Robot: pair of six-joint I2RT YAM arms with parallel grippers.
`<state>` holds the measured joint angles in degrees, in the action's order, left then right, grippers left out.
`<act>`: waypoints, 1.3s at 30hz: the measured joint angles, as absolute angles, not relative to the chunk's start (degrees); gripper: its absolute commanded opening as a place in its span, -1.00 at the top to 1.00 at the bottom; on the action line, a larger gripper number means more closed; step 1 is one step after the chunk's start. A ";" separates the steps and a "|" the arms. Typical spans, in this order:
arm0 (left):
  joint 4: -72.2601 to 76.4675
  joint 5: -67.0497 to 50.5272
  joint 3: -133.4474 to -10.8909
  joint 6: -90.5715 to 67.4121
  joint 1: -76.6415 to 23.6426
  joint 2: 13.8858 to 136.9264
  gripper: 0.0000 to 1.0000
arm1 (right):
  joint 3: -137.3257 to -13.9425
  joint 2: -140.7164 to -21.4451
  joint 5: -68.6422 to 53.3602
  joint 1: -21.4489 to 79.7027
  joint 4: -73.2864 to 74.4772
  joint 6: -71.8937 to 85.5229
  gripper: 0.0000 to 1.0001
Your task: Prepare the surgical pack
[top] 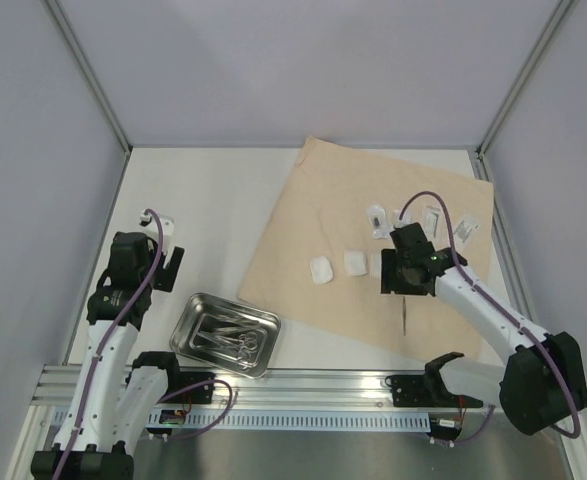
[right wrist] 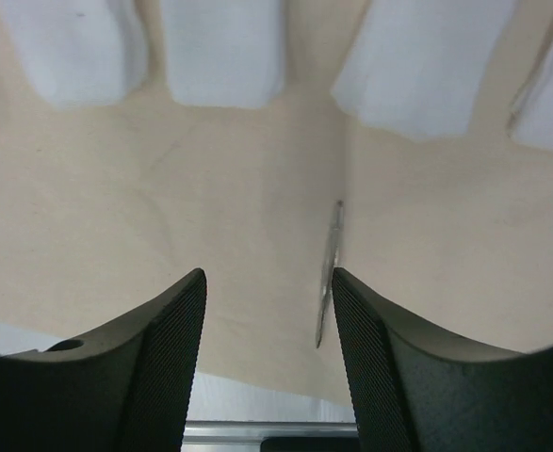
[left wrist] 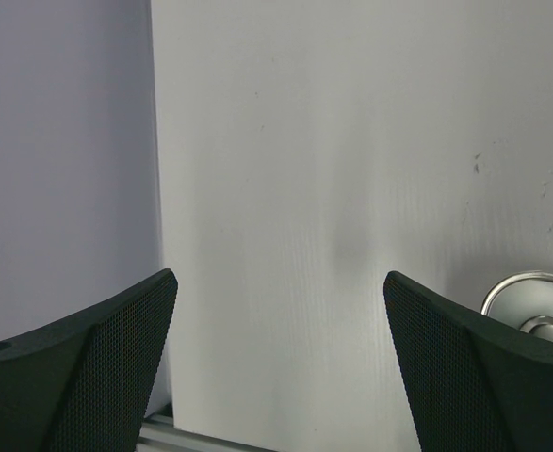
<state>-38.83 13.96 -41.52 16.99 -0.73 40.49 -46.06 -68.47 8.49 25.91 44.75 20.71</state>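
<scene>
The tan wrap sheet (top: 373, 200) lies spread on the right half of the table. On it are white gauze pads (top: 321, 270) in a row, small clear packets (top: 377, 220) further back, and thin steel tweezers (top: 404, 315) near its front edge. My right gripper (top: 403, 283) hovers open just above the tweezers (right wrist: 329, 273), which lie free by the inner side of its right finger. The steel tray (top: 185, 318) sits front left with steel clamps (top: 228, 340) inside. My left gripper (left wrist: 281, 282) is open and holds nothing, over bare table left of the tray (left wrist: 530, 287).
White enclosure walls and aluminium posts ring the table. A metal rail (top: 303, 385) runs along the near edge with both arm bases on it. The gauze pads (right wrist: 224, 47) lie just beyond my right fingers.
</scene>
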 measured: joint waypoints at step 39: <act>-38.94 13.04 -41.52 17.02 -5.08 39.20 -1.00 | -40.56 -79.79 4.91 14.17 43.70 30.20 0.93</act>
<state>-38.94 13.04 -41.52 17.02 -5.08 39.20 -40.56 -79.79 4.91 14.17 43.70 30.20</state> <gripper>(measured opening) 1.000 0.100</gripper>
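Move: The right gripper hangs half open: the last thin metal instrument lies on the cloth about 4 cm back, 3 cm to its right and some 7 cm below. Two gauze stacks lie 11 cm beyond the instrument, one 5 cm to its left, the other 2 cm to its right; a third is about 9 cm farther out and 9 cm to its right. From the left hand the instrument is roughly 58 cm right, 6 cm back and 17 cm below. Lower the right gripper about 6 cm to the thin instrument, first swinging some 4 cm right, then sinking and easing back nearly 3 cm. Turn it clockwise about 20 degrees and tip the fingers to point almost straight down, narrowing them in stages until they pinch the instrument near its middle. Let the open left gripper drift 2 cm right. ##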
